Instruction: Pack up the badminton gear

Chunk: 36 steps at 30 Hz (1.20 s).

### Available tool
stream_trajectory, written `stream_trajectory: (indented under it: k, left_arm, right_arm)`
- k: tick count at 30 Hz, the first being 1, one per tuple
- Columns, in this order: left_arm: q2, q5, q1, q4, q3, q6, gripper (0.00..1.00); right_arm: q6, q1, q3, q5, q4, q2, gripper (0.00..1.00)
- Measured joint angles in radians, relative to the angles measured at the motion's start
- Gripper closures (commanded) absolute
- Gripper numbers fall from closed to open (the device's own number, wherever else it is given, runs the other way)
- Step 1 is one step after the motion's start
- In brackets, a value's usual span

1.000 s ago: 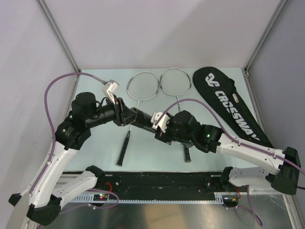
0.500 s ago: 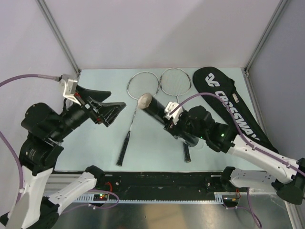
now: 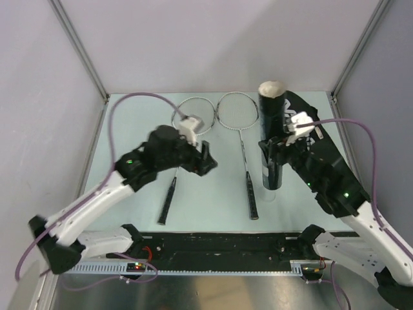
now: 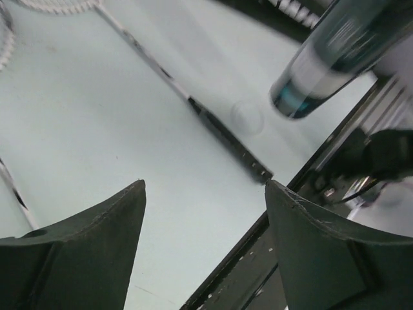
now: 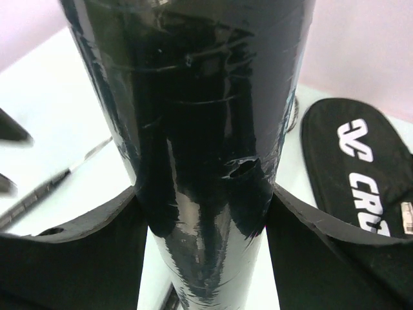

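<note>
My right gripper [image 3: 273, 152] is shut on the black tube [image 3: 271, 132] and holds it upright, with its bottom end well above the table. The tube's open top shows pale. In the right wrist view the tube [image 5: 206, 129] fills the gap between my fingers [image 5: 84, 252]. My left gripper [image 3: 206, 159] is open and empty over the left racket [image 3: 177, 161]; its wrist view shows bare table between its fingertips [image 4: 122, 213]. The right racket [image 3: 244, 145] lies beside it. The CROSSWAY bag [image 3: 308, 129] lies at the right, partly under my right arm. No loose shuttlecocks show.
A small clear round lid [image 4: 247, 118] lies on the table by the right racket's handle [image 4: 229, 139], below the tube [image 4: 329, 55]. The black rail [image 3: 219, 245] runs along the near edge. Grey walls close the table on three sides.
My right gripper has swung the tube from tilted over the table's middle to upright at the right. My left arm has come back from the far left to over the left racket.
</note>
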<state>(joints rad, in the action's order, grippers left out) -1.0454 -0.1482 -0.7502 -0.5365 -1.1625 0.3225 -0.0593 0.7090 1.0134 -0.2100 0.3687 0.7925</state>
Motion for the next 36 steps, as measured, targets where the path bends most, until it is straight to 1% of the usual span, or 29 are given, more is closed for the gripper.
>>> stream_trajectory:
  k: [3, 6, 11, 15, 19, 24, 30, 36]
  left_arm:
    - [-0.127, 0.056, -0.095, 0.035, 0.015, -0.027, 0.28]
    - [-0.274, 0.131, -0.208, 0.084, -0.001, -0.078, 0.31]
    - [-0.532, 0.184, -0.364, 0.165, -0.094, -0.155, 0.35]
    - [-0.711, 0.19, -0.44, 0.231, -0.179, -0.204, 0.38]
    - [-0.851, 0.189, -0.485, 0.277, -0.257, -0.245, 0.41]
    - [-0.946, 0.186, -0.504, 0.319, -0.305, -0.275, 0.44]
    - [-0.996, 0.19, -0.504, 0.362, -0.305, -0.289, 0.46]
    - [-1.005, 0.197, -0.504, 0.41, -0.29, -0.293, 0.49]
  right_arm:
    - [0.032, -0.006, 0.018, -0.051, -0.015, -0.062, 0.74]
    - [0.06, -0.006, 0.036, -0.102, -0.049, -0.128, 0.75]
    - [0.075, -0.006, 0.056, -0.226, -0.138, -0.228, 0.76]
    - [0.055, -0.006, 0.064, -0.311, -0.227, -0.265, 0.77]
    - [0.016, -0.006, 0.064, -0.375, -0.282, -0.28, 0.77]
    - [-0.031, -0.007, 0.064, -0.431, -0.336, -0.294, 0.78]
    - [-0.073, -0.007, 0.064, -0.457, -0.389, -0.294, 0.78]
    - [-0.1, -0.007, 0.064, -0.467, -0.407, -0.294, 0.77]
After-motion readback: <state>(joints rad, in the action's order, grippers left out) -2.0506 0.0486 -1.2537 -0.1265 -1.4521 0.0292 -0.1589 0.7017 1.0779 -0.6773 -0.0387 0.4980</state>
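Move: Below the left hand and off to its right lies the clear round lid, about 27 cm right, 2 cm back and some 28 cm down. The right racket's handle crosses the way, roughly 7 cm to the left of the lid and 1 cm nearer the base. From the right hand, already gripping the tube, the lid is about 6 cm right, 5 cm back and 33 cm down; the black bag's middle is some 32 cm right, 12 cm ahead, equally low. Swooping right and down, about 25 cm and 23 cm, the left hand crosses the racket handle to stop just above the clear lid, fingers turning steeper and half closing without gripping anything. The right hand keeps its grip on the tube and clears it out of the way, rising some 17 cm, going right 15 cm and slightly back while tilting up and turning clockwise. ##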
